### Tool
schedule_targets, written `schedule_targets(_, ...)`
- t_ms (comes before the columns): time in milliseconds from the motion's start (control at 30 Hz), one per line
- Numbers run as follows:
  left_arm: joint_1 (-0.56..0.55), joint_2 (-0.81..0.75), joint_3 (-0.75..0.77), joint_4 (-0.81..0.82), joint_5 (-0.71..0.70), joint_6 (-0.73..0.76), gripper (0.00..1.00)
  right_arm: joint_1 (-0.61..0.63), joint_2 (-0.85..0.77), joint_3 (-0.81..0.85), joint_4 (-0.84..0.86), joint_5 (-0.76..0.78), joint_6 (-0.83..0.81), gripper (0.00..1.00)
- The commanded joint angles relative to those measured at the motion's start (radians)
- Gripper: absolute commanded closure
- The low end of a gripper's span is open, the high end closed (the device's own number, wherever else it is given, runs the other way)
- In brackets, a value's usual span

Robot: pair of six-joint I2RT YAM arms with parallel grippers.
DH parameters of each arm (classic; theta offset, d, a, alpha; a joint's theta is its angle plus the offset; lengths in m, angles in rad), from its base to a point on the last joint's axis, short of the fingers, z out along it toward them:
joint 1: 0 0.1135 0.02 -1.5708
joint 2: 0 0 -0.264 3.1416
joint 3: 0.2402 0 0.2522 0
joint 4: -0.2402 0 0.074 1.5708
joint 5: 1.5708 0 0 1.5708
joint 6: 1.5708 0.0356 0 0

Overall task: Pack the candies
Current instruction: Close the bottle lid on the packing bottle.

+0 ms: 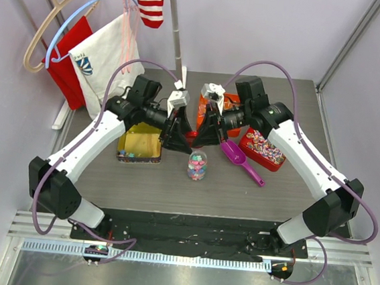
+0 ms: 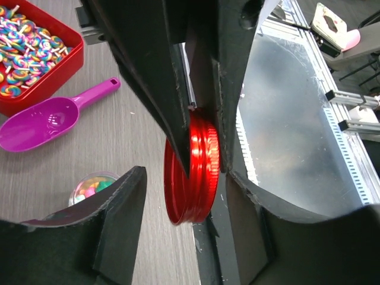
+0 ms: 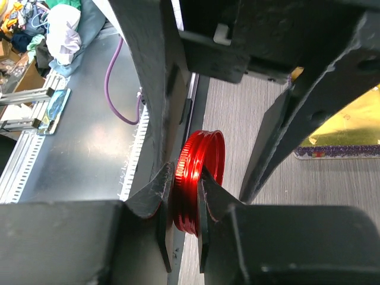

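Note:
The candies [image 1: 197,165] fill a small clear jar standing open on the table, also in the left wrist view as candies [image 2: 92,185] at lower left. My right gripper [image 3: 186,172] is shut on a red screw lid [image 3: 199,178], held on edge above the table. My left gripper [image 2: 187,178] is open, its two fingers on either side of that red lid [image 2: 193,172]. Its left finger stands clearly apart from the lid and its right finger is very close to the rim. In the top view the left gripper [image 1: 175,138] and right gripper [image 1: 204,134] meet just behind the jar.
A purple scoop [image 1: 242,161] lies right of the jar. Beside it sits a red tin [image 1: 273,164] of swirled sweets, with an orange tin [image 1: 232,99] behind the grippers. At left is a gold tin [image 1: 139,144]. Hangers and cloths hang at the back left.

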Motion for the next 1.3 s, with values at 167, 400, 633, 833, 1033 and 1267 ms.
schedule_targets(167, -0.02, -0.005, 0.02, 0.04, -0.021, -0.005, 0.65, -0.007, 0.011, 0.017, 0.045, -0.018, 0.013, 0.99)
schedule_targets(400, -0.019, -0.035, 0.013, 0.029, -0.036, 0.011, 0.64, -0.023, 0.008, 0.02, 0.044, -0.015, 0.019, 0.99)
schedule_targets(633, -0.019, -0.038, 0.014, 0.026, -0.03, 0.011, 0.86, -0.035, -0.003, 0.0, 0.054, 0.028, 0.018, 0.94)
schedule_targets(833, -0.019, -0.047, 0.013, 0.02, -0.023, 0.014, 1.0, -0.041, -0.029, -0.023, 0.067, 0.098, 0.012, 0.75)
schedule_targets(1033, -0.02, -0.047, 0.016, 0.002, -0.027, 0.017, 1.0, -0.052, -0.061, -0.014, 0.069, 0.236, 0.0, 0.43)
schedule_targets(1267, -0.02, -0.033, 0.048, -0.127, -0.052, 0.093, 1.0, -0.052, -0.164, 0.003, -0.037, 0.538, -0.193, 0.24)
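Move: The bottle lid stands on edge in the right fingers, its middle about 1 cm left of that hand and 2 cm right of the open left hand. From the left hand, the packing bottle is about 3 cm back, 2 cm right and 20 cm below; the yellow tray some 17 cm left and 4 cm ahead, the purple scoop about 17 cm right and 1 cm ahead, both roughly 24 cm lower. Left fingers pinch the bottle lid, then the right hand opens and withdraws about 4 cm forward and right. ##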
